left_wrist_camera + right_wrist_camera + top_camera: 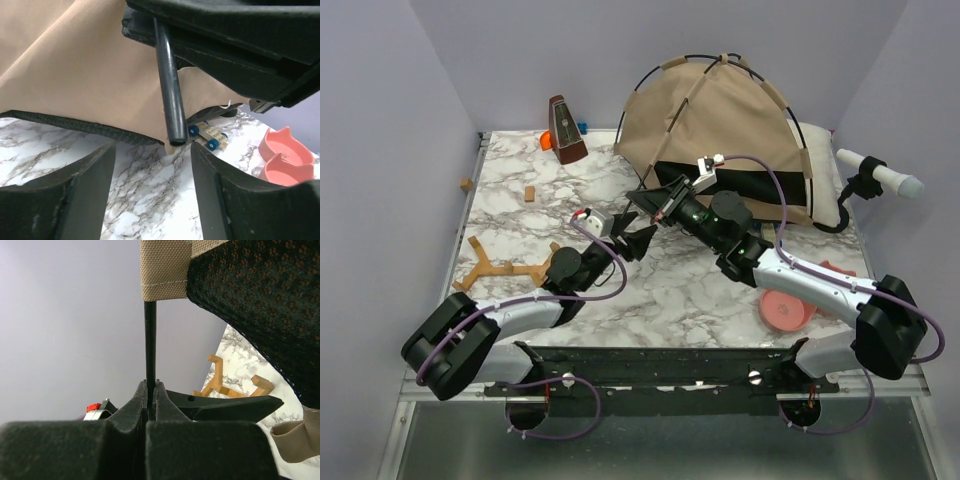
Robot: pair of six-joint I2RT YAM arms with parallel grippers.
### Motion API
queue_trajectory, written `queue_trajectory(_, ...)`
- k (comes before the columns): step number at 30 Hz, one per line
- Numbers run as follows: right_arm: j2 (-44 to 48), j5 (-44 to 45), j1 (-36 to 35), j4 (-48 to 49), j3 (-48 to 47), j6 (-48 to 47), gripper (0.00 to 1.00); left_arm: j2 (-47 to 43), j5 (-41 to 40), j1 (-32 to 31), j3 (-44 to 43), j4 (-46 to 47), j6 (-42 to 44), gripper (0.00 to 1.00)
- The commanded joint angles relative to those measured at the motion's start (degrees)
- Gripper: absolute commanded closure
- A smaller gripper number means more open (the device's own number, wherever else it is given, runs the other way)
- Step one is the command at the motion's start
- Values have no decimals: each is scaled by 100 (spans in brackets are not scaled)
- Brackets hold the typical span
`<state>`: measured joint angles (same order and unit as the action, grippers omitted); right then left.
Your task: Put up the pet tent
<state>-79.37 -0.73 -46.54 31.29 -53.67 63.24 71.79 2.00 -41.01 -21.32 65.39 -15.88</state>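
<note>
The pet tent (720, 125) stands at the back right of the table, tan fabric with thin black poles crossing over it. My right gripper (663, 207) is at its front left corner, shut on the loose end of a black pole (150, 340); in the right wrist view the right gripper (150, 385) pinches that rod below a tan sleeve (165, 270) and black mesh (260, 300). My left gripper (636, 236) sits just in front of it. In the left wrist view the left gripper (152, 165) is open and holds nothing. The pole's tip (177, 135) hangs just beyond its fingertips, against the tan fabric (90, 75).
A metronome (566, 130) stands at the back left, with a small wooden block (530, 193) near it. A wooden Y-shaped piece (505, 268) lies at the left, a pink bowl (787, 308) at the front right. A white pillow (825, 170) lies at the tent's right side. A blue-wheeled toy car (207, 134) sits under the tent's edge.
</note>
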Motion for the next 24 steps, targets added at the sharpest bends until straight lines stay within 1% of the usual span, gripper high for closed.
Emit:
queue_trajectory(1, 188, 260, -3, 229, 66, 57, 100, 342, -128, -29, -218, 537, -124, 36)
queue_trajectory(6, 203, 280, 2, 246, 102, 66, 100, 534, -58, -82, -347, 491, -144, 44)
queue_trajectory(9, 218, 284, 0, 247, 115, 66, 100, 573, -109, -99, -389, 501, -157, 52)
queue_trajectory(12, 246, 326, -2, 252, 164, 57, 100, 590, -63, -108, -509, 320, -204, 66)
queue_trajectory(14, 256, 360, -3, 247, 187, 48, 100, 622, 3, -133, -619, 126, -222, 78)
queue_trajectory(15, 256, 371, 5, 246, 188, 44, 100, 642, 18, -154, -664, 64, -223, 85)
queue_trajectory(16, 262, 385, -3, 238, 188, 30, 100, 651, 32, -174, -693, 18, -208, 90)
queue_trajectory(18, 279, 430, -1, 216, 200, -20, 100, 652, 37, -234, -700, -17, -137, 97)
queue_trajectory(19, 303, 481, 1, 211, 223, -51, 100, 632, 51, -259, -655, 0, -75, 100)
queue_trajectory(24, 446, 841, 4, 176, 329, -348, 100, 379, -75, -417, -272, 124, 83, 100)
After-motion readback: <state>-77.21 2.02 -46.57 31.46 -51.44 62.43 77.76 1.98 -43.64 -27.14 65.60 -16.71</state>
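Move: The lower end of the tent pole, still gripped by the right hand, hangs about 2 cm left, 1 cm back and 3 cm above the left hand point. From the right hand that end lies some 6 cm below, 2 cm back and 1 cm left. From the left hand, the tent body stands roughly 15 cm ahead and 17 cm right at much its own height; the toy car lies around 34 cm right, 4 cm ahead and 20 cm lower. Just under the right gripper, the left fingers shut fully from wide open at the pole's lower end, the pole finishing across the seam where they meet; a sure pinch can't be seen. The left hand slides about 3 cm right meanwhile, dipping slightly before rising a little. The right hand keeps its grip, yielding about 1 cm to the right late on. ##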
